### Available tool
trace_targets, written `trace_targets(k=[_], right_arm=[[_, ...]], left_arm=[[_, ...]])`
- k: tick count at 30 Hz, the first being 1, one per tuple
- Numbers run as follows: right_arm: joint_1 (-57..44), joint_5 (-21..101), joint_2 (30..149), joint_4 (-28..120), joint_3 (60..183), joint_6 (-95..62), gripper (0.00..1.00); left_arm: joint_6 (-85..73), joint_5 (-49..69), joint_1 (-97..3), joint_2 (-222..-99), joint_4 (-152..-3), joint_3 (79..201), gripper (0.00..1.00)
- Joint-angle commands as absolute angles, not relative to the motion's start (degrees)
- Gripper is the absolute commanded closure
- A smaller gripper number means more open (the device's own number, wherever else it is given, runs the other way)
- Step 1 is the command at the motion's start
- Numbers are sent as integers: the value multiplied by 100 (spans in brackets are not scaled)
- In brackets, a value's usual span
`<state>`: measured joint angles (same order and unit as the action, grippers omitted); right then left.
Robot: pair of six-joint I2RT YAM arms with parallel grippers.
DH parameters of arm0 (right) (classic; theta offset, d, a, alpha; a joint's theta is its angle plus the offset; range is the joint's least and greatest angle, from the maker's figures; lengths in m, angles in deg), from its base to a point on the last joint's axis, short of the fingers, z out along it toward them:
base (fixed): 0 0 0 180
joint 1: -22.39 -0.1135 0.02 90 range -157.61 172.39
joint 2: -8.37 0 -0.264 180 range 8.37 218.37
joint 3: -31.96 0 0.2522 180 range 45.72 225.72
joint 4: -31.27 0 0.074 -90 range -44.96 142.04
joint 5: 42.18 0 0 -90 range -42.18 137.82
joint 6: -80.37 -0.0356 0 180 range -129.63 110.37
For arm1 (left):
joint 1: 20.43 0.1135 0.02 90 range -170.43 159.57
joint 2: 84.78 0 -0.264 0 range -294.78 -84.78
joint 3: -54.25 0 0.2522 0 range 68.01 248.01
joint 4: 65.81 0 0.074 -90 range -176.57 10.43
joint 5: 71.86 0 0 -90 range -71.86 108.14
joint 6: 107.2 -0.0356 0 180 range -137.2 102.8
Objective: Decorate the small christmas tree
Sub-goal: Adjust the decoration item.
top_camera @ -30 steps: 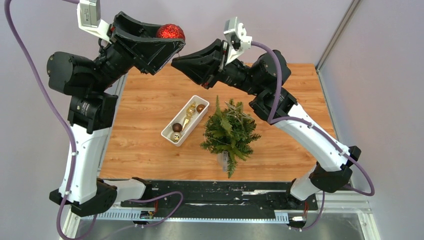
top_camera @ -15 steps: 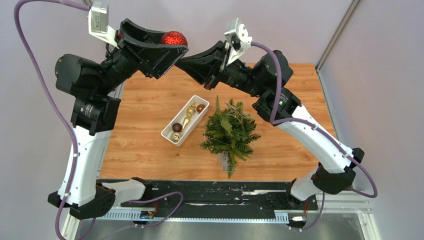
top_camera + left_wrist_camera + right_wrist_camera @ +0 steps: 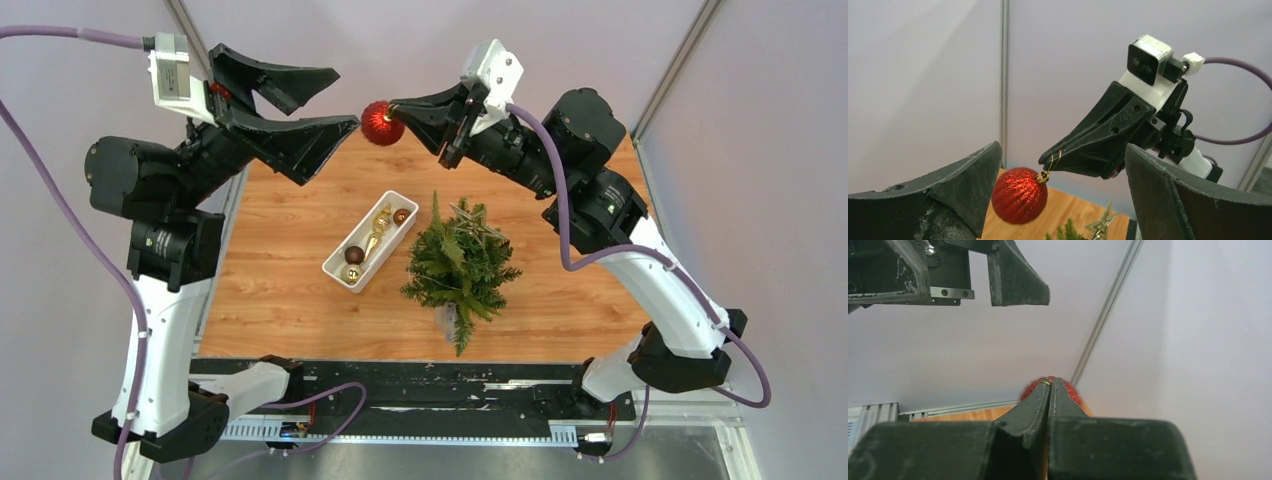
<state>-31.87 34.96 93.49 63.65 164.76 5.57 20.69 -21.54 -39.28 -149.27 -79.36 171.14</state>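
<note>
A glittery red bauble (image 3: pixel 377 123) hangs by its gold loop from my right gripper (image 3: pixel 396 108), which is shut on the loop high above the table's far edge. From the left wrist the bauble (image 3: pixel 1019 195) dangles under the right fingertips (image 3: pixel 1048 161). In the right wrist view only red edges of the bauble (image 3: pixel 1076 392) show behind the shut right gripper (image 3: pixel 1049 382). My left gripper (image 3: pixel 345 97) stands wide open just left of the bauble, not touching it. The small christmas tree (image 3: pixel 458 265) stands below at mid-table with a pale star (image 3: pixel 1102 225) on it.
A white tray (image 3: pixel 342 270) left of the tree holds several small brown and gold ornaments (image 3: pixel 354 254). A metal post (image 3: pixel 1004 80) runs up the back wall. Both arms reach over the far half of the wooden table (image 3: pixel 290 290).
The left gripper opened and released the red bauble, pulling back to the left. The right gripper closed on the bauble's loop, and the bauble now hangs from it.
</note>
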Motion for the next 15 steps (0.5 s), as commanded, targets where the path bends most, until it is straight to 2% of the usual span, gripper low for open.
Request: trace_targets(k=[1,5,9,15], right_arm=[[-3334,3707,9342,6595,16820,1018,100],[-3815,4264,9471,6624,17014,1553,100],[-4281,4710,9590,6658,17197,2063,100],[-4756,5269,9698,6725,17198,2458,100]], left_arm=[[1042,-2545,-3837,-14707,-8271,17093,0],[146,-2383,-3831,-14388,-9540,16911,0],[-679,-2408,-3833,-13965,-9883,16544,0],[-2106,-2591,-3832,-13718,-11003,16659,0]])
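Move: The red ball hangs roughly 5 cm ahead, 5 cm right and 8 cm below the empty left hand; the white ornament box lies some 12 cm ahead of that hand, about 1 cm to its left, far down on the table. The gold star on the treetop is about 3 cm back and 19 cm right of it, some 30 cm lower. From the right hand, the left hand's open gap is around 3 cm back, 7 cm left and 4 cm up; the ball it holds is about 2 cm ahead, 2 cm left, 4 cm below. Still pinching the gold loop in its shut fingertips, the right hand carries the red ball back about 5 cm and some 3 cm left, rolling slightly. The left hand, fingers staying wide open and clear of the ball, sinks about 7 cm with a little drift back and left, its fingertips tipping down some 20 degrees to bring the gap level with the ball. ##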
